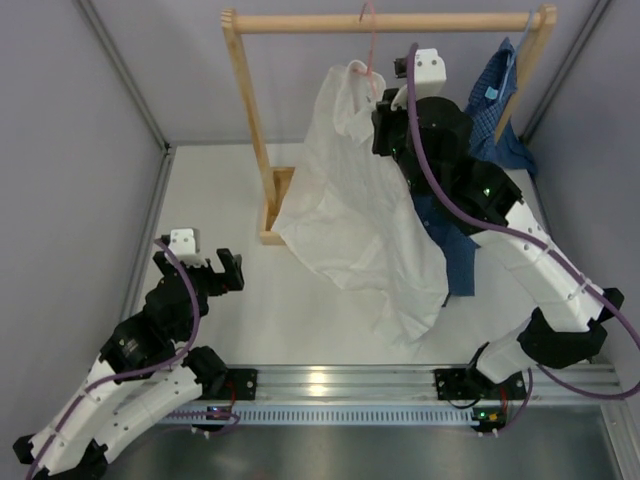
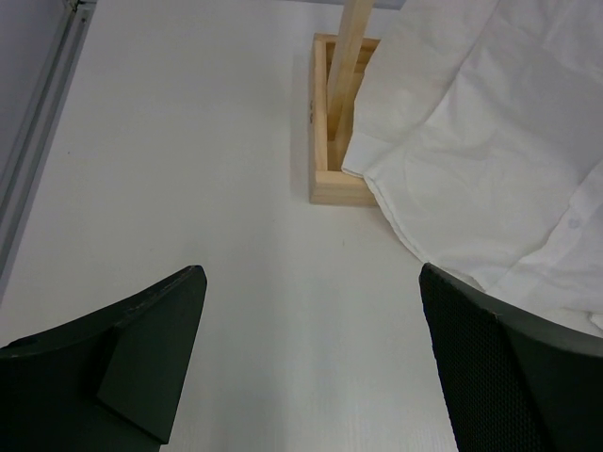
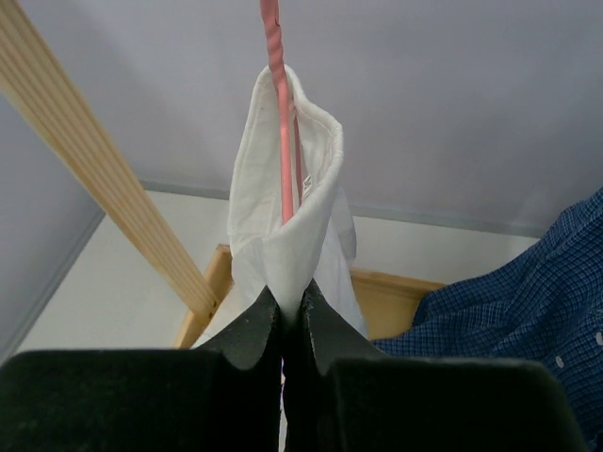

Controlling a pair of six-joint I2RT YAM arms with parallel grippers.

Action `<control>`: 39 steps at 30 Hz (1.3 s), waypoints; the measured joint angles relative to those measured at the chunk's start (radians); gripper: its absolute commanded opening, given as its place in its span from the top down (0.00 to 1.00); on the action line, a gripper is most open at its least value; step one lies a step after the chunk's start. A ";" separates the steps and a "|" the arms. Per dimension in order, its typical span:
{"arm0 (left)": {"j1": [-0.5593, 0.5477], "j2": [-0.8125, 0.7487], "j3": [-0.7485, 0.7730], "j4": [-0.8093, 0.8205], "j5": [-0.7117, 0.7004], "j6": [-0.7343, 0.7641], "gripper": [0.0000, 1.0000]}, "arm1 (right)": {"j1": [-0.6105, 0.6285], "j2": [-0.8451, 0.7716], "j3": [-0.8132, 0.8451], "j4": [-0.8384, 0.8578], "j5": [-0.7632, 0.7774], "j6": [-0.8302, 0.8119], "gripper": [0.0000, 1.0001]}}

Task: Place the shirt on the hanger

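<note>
The white shirt point(image 1: 350, 210) hangs from the wooden rack's top bar, draped down to the table. The pink hanger point(image 1: 372, 50) has its hook over the bar, and its stem runs up through the collar point(image 3: 283, 202) in the right wrist view point(image 3: 276, 56). My right gripper point(image 1: 385, 118) is raised at the collar and shut on the shirt's collar fabric point(image 3: 290, 294). My left gripper point(image 1: 205, 268) is open and empty well above the table, left of the shirt's hem point(image 2: 471, 160). Its fingers point(image 2: 141, 348) frame bare table.
The wooden rack has a top bar point(image 1: 390, 22), a left post point(image 1: 250, 110) and a box-shaped foot point(image 2: 330, 179). A dark blue checked shirt point(image 1: 495, 110) hangs on a pale blue hanger at the bar's right end. Grey walls enclose the table.
</note>
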 measured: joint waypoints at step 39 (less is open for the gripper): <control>0.348 0.098 -0.002 0.008 -0.002 0.007 0.02 | 0.056 -0.453 -0.622 0.116 0.107 0.133 0.01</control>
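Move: Above and ahead of the right hand, which grips the pink hanger with the white shirt by its neck, is the wooden rail: the hook's spot lies about 7 cm ahead, 2 cm left and some 11 cm up. The rack's left upright stands about 7 cm ahead and 24 cm left; the blue shirt hangs some 6 cm ahead, 15 cm right and 18 cm lower. From the left hand, that rail spot is about 20 cm ahead, 25 cm right and 33 cm up. Arcing forward about 7 cm, first up some 3 cm and then down below its starting height, the right hand brings the hanger's hook over the wooden rail. There the fingers open wide and let go of the hanger's neck, then the hand backs off some 13 cm, also right and down. The open, empty left hand swings about 6 cm left, turning some 20 degrees counter-clockwise. ##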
